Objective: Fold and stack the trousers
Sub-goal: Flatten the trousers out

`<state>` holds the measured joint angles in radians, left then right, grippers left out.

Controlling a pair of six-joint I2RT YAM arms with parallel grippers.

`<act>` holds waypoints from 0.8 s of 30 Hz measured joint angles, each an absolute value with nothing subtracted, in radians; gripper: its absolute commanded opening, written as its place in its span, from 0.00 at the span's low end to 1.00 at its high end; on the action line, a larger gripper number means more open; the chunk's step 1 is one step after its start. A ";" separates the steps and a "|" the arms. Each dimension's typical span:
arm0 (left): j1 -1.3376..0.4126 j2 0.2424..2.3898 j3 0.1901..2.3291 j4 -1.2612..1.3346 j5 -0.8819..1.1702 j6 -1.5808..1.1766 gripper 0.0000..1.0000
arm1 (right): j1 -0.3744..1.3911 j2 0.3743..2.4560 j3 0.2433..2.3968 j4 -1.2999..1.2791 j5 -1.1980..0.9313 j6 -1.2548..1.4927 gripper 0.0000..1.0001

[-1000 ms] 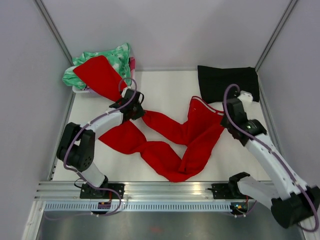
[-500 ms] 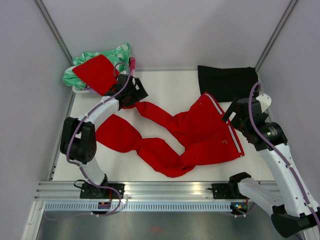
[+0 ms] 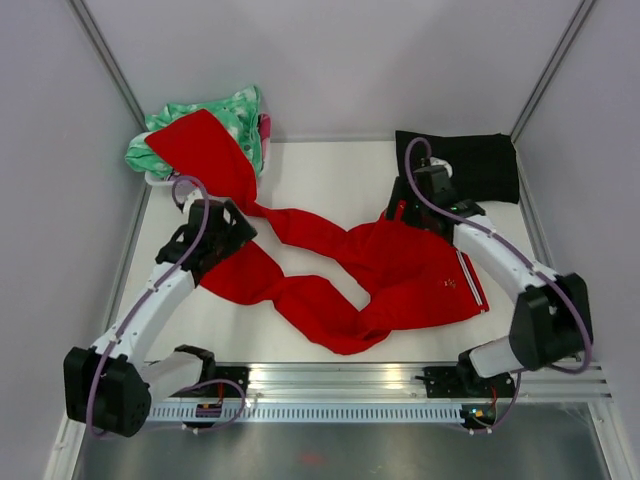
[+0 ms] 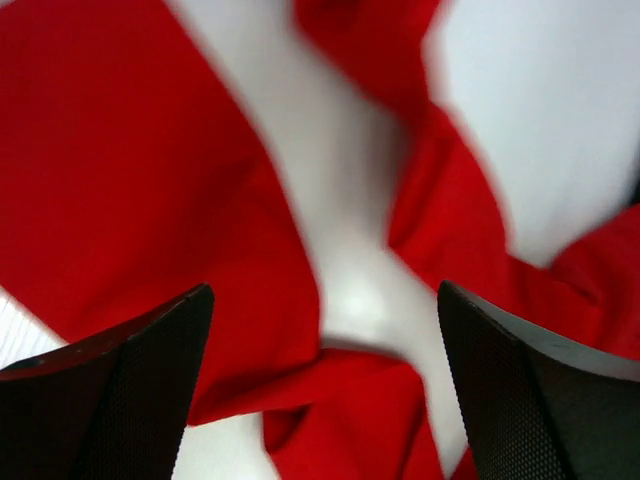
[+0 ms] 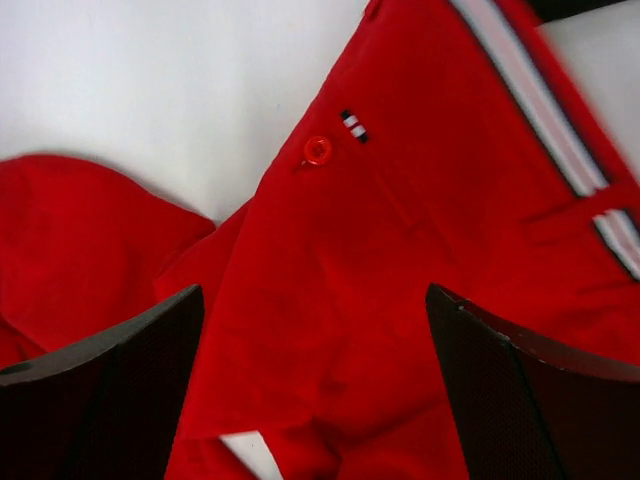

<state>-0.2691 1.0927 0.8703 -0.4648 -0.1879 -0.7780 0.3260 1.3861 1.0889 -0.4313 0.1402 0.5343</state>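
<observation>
The bright red trousers lie twisted across the white table. Their waist with the white-striped trim lies flat at the right. One leg runs up to the far left and drapes over the green-and-white garment; the other leg bunches at the front left. My left gripper hovers open over the left leg, fingers wide apart with only fabric below them. My right gripper stands open above the waist area, where a red button and the striped trim show; nothing is between its fingers.
A black folded cloth lies at the far right corner, just behind my right wrist. The green-and-white garment sits in a bin at the far left corner. Grey walls enclose the table on three sides; a metal rail runs along the near edge.
Both grippers went from shut to open and let go of the trousers. The waist now lies flat at the right. My left arm drew back to the near left; my right moved in over the waist.
</observation>
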 measured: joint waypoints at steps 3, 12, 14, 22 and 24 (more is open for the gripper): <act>-0.219 1.145 0.749 -0.493 -0.181 -0.834 0.91 | 0.352 1.527 1.088 -0.352 0.106 0.535 0.98; -0.073 1.209 0.602 -0.525 -0.183 -0.908 0.81 | 0.368 1.602 1.051 -0.208 0.094 0.553 0.98; -0.073 1.233 0.602 -0.514 -0.188 -0.911 0.74 | 0.368 1.602 1.030 -0.196 0.095 0.557 0.98; -0.069 1.322 0.610 -0.447 -0.209 -0.923 0.02 | 0.368 1.600 1.005 -0.194 0.120 0.563 0.98; -0.068 1.322 0.610 -0.442 -0.209 -0.923 0.02 | 0.368 1.599 1.005 -0.194 0.135 0.563 0.98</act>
<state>-0.0685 1.3216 0.6102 -0.4419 -0.2092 -0.9234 0.3683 1.5990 1.0046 -0.1944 0.1352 0.5632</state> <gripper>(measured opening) 0.046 0.979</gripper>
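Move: The near leg edge that the left hand goes for lies about 6 cm back, 7 cm to its left and 16 cm below; the far leg runs some 17 cm ahead and 5 cm right, the basket roughly 30 cm ahead and 8 cm left. From the right hand the waistband edge is about 9 cm ahead, 6 cm left and 15 cm below, the side stripe 8 cm back and 10 cm right, the black cloth 24 cm ahead, 6 cm right. Down, with some back and left, the left hand drops about 15 cm to the table at the near leg's outer edge, fingers tipping some 25 degrees steeper and swinging counter-clockwise, then closes from wide open to pinch that edge. The right hand sinks about 8 cm towards the waistband, drifting slightly forward and left, and stays wide open above the cloth. ##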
